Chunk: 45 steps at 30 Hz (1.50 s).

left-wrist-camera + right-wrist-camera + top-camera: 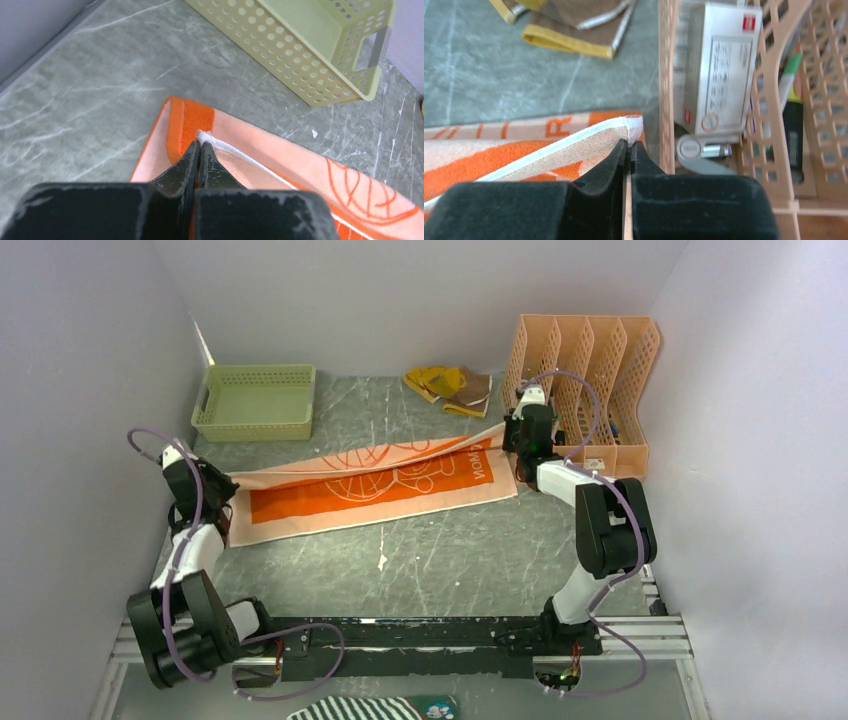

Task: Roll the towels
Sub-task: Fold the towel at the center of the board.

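The orange towel (370, 485) with a cream border lies stretched across the table, and its far long edge is lifted and folded toward the front. My left gripper (230, 485) is shut on that edge's left corner; the wrist view shows the gripper (199, 145) pinching the white hem of the towel (260, 155). My right gripper (505, 432) is shut on the right corner, and in its own view the gripper (629, 144) pinches the hem of the towel (499, 155). The yellow towel (450, 388) with brown print lies crumpled at the back, also seen as the yellow towel (569, 25).
A green perforated basket (255, 400) stands at the back left, close to the left gripper as the basket (310, 45). A peach file organizer (590, 380) holding small items stands right beside the right gripper, the organizer (729, 150). A striped cloth (370, 708) lies below the arm bases.
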Motion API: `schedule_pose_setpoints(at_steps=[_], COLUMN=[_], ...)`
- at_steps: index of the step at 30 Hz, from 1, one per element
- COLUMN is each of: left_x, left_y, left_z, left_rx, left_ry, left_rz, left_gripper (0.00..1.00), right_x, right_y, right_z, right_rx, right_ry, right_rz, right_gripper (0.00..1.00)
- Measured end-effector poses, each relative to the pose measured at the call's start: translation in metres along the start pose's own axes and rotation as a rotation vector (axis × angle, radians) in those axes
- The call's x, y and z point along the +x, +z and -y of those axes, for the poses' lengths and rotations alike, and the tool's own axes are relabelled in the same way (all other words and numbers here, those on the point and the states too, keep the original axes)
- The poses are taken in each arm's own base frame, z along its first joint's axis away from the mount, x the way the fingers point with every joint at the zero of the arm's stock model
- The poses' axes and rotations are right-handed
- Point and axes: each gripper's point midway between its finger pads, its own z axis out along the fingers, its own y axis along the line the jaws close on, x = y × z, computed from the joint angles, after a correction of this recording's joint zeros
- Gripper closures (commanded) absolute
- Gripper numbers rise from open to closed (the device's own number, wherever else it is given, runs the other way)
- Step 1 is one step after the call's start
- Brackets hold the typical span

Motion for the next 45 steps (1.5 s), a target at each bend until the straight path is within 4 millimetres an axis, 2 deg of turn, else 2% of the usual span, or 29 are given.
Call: schedule_pose_setpoints(at_steps=[6, 13, 18, 21, 23, 25, 26, 27, 29, 30, 31, 32, 33, 37, 39, 41, 44, 45], left_x=[0.013, 0.037, 0.052, 0.058, 0.061, 0.063, 0.064, 0.066, 0.07, 0.071, 0.069, 0.066, 0.061, 0.023, -0.002, -0.017, -0.022, -0.02], left_y=[-0.027, -0.039, -0.046, -0.05, -0.054, -0.057, -0.059, -0.061, -0.066, -0.07, -0.072, -0.074, -0.076, -0.083, -0.084, -0.086, -0.081, -0.077], left_z=[-0.014, -0.035, -0.043, -0.047, -0.049, -0.051, -0.051, -0.052, -0.053, -0.054, -0.055, -0.054, -0.052, -0.036, -0.024, -0.017, -0.011, -0.01], left_rx=[-0.074, -0.2, -0.258, -0.29, -0.307, -0.324, -0.331, -0.338, -0.359, -0.377, -0.391, -0.398, -0.402, -0.367, -0.326, -0.296, -0.264, -0.253], left_ry=[-0.086, -0.196, -0.259, -0.289, -0.305, -0.323, -0.331, -0.338, -0.354, -0.361, -0.368, -0.367, -0.37, -0.345, -0.315, -0.28, -0.213, -0.19], left_rz=[0.006, -0.049, -0.098, -0.115, -0.123, -0.128, -0.132, -0.138, -0.159, -0.171, -0.177, -0.177, -0.175, -0.136, -0.1, -0.078, -0.105, -0.133], left_gripper=[0.93, 0.93, 0.93, 0.93, 0.93, 0.93, 0.91, 0.8, 0.5, 0.39, 0.28, 0.12, 0.08, 0.07, 0.07, 0.08, 0.16, 0.23], right_x=[0.043, 0.049, 0.049, 0.048, 0.048, 0.047, 0.046, 0.046, 0.046, 0.045, 0.044, 0.042, 0.039, 0.031, 0.028, 0.028, 0.021, 0.016], right_y=[-0.018, -0.038, -0.05, -0.054, -0.057, -0.059, -0.06, -0.061, -0.064, -0.067, -0.069, -0.072, -0.075, -0.089, -0.092, -0.094, -0.094, -0.093], right_z=[0.01, 0.013, 0.017, 0.018, 0.018, 0.013, 0.01, 0.008, 0.006, 0.005, 0.005, 0.005, 0.005, 0.029, 0.036, 0.039, 0.038, 0.035], right_rx=[0.061, 0.091, 0.117, 0.123, 0.121, 0.103, 0.092, 0.085, 0.075, 0.071, 0.069, 0.068, 0.066, 0.169, 0.205, 0.224, 0.226, 0.216], right_ry=[0.066, 0.129, 0.152, 0.163, 0.173, 0.189, 0.192, 0.196, 0.206, 0.212, 0.216, 0.223, 0.229, 0.243, 0.257, 0.272, 0.292, 0.295], right_rz=[-0.092, -0.09, -0.084, -0.08, -0.079, -0.075, -0.073, -0.073, -0.071, -0.067, -0.061, -0.055, -0.045, -0.012, -0.003, -0.003, 0.002, 0.008], right_gripper=[1.0, 1.0, 1.0, 0.85, 0.64, 0.6, 0.59, 0.55, 0.52, 0.49, 0.46, 0.43, 0.42, 0.41, 0.4, 0.38, 0.24, 0.21])
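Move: My left hand pinches one far corner of the orange towel. The near left corner it must meet lies about 12 cm back, 1 cm left and 6 cm down; the green basket is some 20 cm ahead and 4 cm right of this hand. My right hand pinches the other corner, its goal about 11 cm back, 2 cm right, 5 cm down. From it, the yellow-brown towel lies 13 cm ahead, 14 cm left, and the tan organizer 8 cm ahead, 17 cm right. Keeping the towel's far edge pinched, I draw both hands back over the lower layer towards its near edge while lowering them: left about 10 cm, turning counter-clockwise, right about 7 cm, dipping early then rising a little. My right fingers open first, then my left; both let go, the right drifting back and right as it lifts, the left rising some 10 cm and easing forward. ##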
